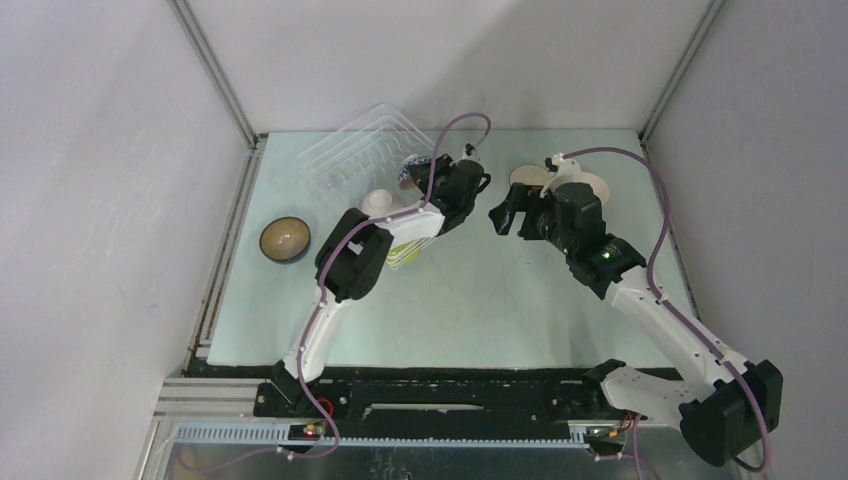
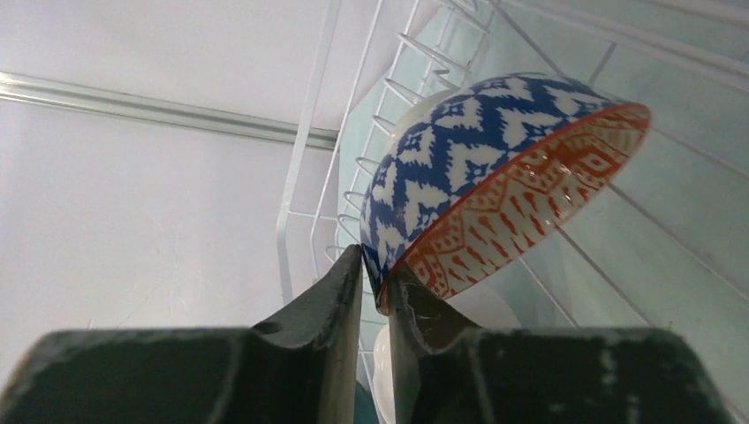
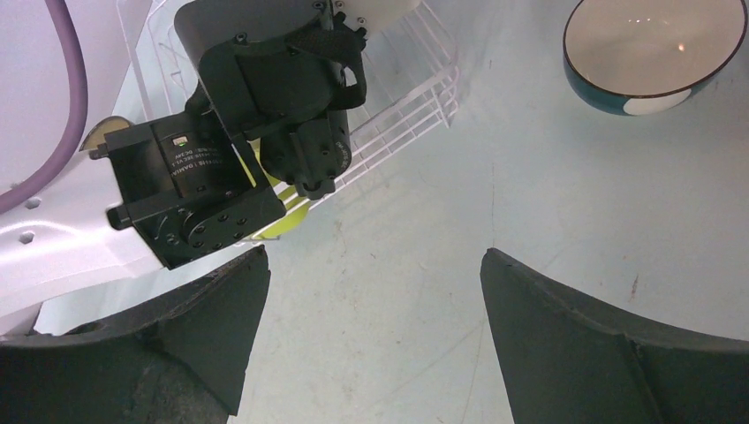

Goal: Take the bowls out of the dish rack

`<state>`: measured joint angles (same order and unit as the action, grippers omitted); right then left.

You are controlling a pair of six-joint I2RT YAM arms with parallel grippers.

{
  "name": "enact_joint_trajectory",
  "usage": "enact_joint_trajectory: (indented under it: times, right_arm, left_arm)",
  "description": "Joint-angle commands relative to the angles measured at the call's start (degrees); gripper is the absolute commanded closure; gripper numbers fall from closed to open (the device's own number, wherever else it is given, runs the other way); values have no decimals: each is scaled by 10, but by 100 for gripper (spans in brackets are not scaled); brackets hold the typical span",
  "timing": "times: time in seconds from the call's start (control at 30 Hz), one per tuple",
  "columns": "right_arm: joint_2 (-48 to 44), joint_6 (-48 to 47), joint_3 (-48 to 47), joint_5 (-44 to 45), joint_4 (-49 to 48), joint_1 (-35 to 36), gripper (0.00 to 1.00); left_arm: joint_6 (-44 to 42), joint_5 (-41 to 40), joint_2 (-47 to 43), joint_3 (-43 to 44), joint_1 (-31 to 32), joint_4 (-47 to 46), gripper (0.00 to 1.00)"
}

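Note:
The dish rack (image 1: 362, 148) stands tilted at the back of the table, its white wires (image 2: 305, 150) also filling the left wrist view. A blue-and-white patterned bowl (image 2: 495, 168) with an orange-patterned inside stands on edge in it (image 1: 412, 168). My left gripper (image 2: 378, 265) is shut on that bowl's lower rim, one finger outside and one inside. A white bowl (image 1: 380, 203) and a lime green bowl (image 1: 405, 250) lie under the left arm. My right gripper (image 3: 371, 265) hangs open over bare table (image 1: 510, 215), holding nothing.
A dark bowl (image 1: 285, 240) sits alone at the table's left. A teal bowl with a pale inside (image 3: 654, 44) rests right of the rack (image 1: 528, 178), and another pale bowl (image 1: 597, 186) lies behind the right arm. The left wrist (image 3: 265, 115) is close to my right gripper.

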<state>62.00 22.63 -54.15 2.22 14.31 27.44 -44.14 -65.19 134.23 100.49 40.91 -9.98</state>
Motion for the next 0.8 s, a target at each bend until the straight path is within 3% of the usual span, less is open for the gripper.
enact_joint_trajectory:
  times: [0.0, 0.57, 0.77]
  right_arm:
    - [-5, 4, -1, -3, -16, -4, 3]
    - [-15, 5, -1, 9, -9, -5, 4]
    - [-65, 11, 41, 31, -48, -5, 5]
  left_arm:
    - [-42, -36, -12, -10, 0, -75, 79]
    - [-83, -62, -55, -43, 0, -152, 96]
    - [-65, -62, -105, -62, 0, -152, 100]
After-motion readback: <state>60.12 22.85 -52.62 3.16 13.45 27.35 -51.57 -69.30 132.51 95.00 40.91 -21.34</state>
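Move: The patterned bowl stands tilted in the rack with its upper rim between the left fingertips; its middle lies about 3 cm ahead, 2 cm right and 4 cm below that hand. The white bowl is roughly 4 cm back and 6 cm left, 6 cm lower; the yellow-green bowl about 14 cm back, 1 cm left and 8 cm lower. From the right hand, the patterned bowl lies some 18 cm ahead, 27 cm left and 14 cm below. The patterned bowl's rim is pinched as the left fingers go from about a quarter open to practically shut, one tip on the outer wall and one inside. Closing, the left hand eases up about 1 cm, then shifts about 1.5 cm left and a little back, the wrist barely turning. ##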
